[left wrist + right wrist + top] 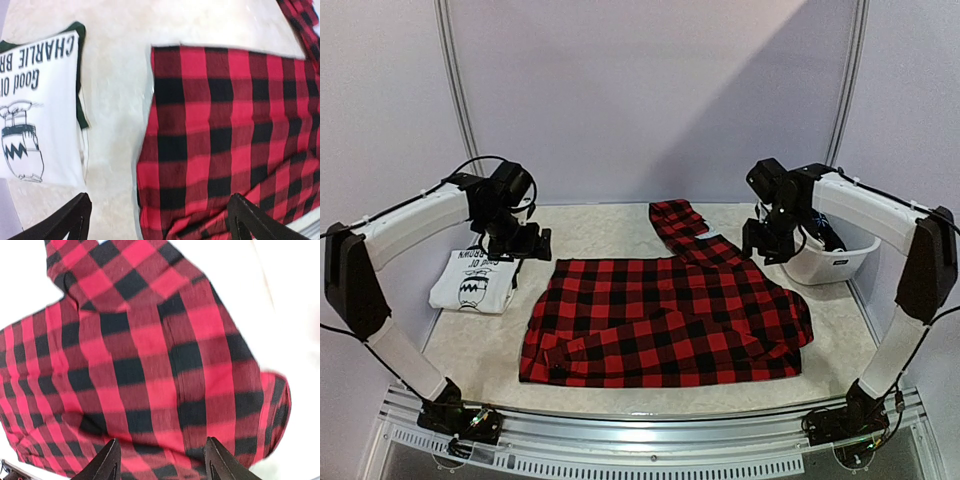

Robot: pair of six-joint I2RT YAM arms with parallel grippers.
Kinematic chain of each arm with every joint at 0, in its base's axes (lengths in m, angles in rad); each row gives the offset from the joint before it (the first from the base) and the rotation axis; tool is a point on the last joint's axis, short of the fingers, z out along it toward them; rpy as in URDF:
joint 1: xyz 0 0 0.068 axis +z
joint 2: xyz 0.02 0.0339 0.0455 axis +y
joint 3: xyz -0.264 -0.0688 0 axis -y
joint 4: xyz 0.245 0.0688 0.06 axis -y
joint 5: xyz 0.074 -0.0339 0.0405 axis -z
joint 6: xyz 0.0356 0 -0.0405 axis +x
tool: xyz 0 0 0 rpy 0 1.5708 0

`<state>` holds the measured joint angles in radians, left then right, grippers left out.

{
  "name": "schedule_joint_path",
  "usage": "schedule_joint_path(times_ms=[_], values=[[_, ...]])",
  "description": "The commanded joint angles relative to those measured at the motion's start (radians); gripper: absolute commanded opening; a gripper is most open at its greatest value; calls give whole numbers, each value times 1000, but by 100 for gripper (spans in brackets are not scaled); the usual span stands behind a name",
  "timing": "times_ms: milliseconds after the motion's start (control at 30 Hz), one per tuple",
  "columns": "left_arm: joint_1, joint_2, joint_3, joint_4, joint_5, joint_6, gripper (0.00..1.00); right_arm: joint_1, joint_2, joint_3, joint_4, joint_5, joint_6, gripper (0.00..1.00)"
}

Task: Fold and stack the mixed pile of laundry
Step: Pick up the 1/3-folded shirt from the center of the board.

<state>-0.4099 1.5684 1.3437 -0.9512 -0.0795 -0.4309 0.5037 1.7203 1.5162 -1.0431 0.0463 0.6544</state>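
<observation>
A red-black plaid garment (pixel 665 320) lies spread flat across the middle of the table, one sleeve (pixel 675 218) reaching toward the back. A folded white T-shirt with black print (pixel 472 282) sits at the left on top of a dark green piece (pixel 80 107). My left gripper (pixel 525 245) hovers open above the plaid's upper left corner (pixel 225 130), its fingers wide apart around nothing (pixel 160 222). My right gripper (pixel 767 245) hangs open above the plaid's upper right part (pixel 150 365) with nothing between its fingers (pixel 161 465).
A white plastic tub (pixel 840 262) holding dark clothes stands at the right edge, just beyond my right gripper. A metal rail (pixel 650 425) runs along the near edge. Pale walls close in the back and sides.
</observation>
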Motion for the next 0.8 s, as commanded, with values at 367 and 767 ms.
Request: schedule_joint_path(times_ms=[367,767], values=[[96,379,294,30,186,137,75,-148,488,466,-35,-137,-227,57],[113,664,545,-63,167,182,67,-209,769,754,-95,-169,-332,57]])
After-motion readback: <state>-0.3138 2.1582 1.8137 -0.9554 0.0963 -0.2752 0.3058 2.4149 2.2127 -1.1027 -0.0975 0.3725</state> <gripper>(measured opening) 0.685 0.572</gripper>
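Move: The shirt's far left corner lies about 13 cm straight ahead of my left hand and 15 cm below it; the folded white shirt is 18 cm to that hand's left, 5 cm ahead. From my right hand, the corner where body and far sleeve meet is some 14 cm ahead, 2 cm right and 14 cm down. The sleeve's middle lies 21 cm ahead and 12 cm left, the laundry basket 14 cm ahead and 22 cm right. I carry both hands forward over the plaid shirt towards its two far corners, sinking as I go: my right about 16 cm out and 9 down, my left about 11 out and 8 down, easing slightly right. My left fingers narrow from wide open to roughly two thirds while its wrist tips a little nearer to vertical; my right fingers stay half open. Both hands end still above the cloth. ##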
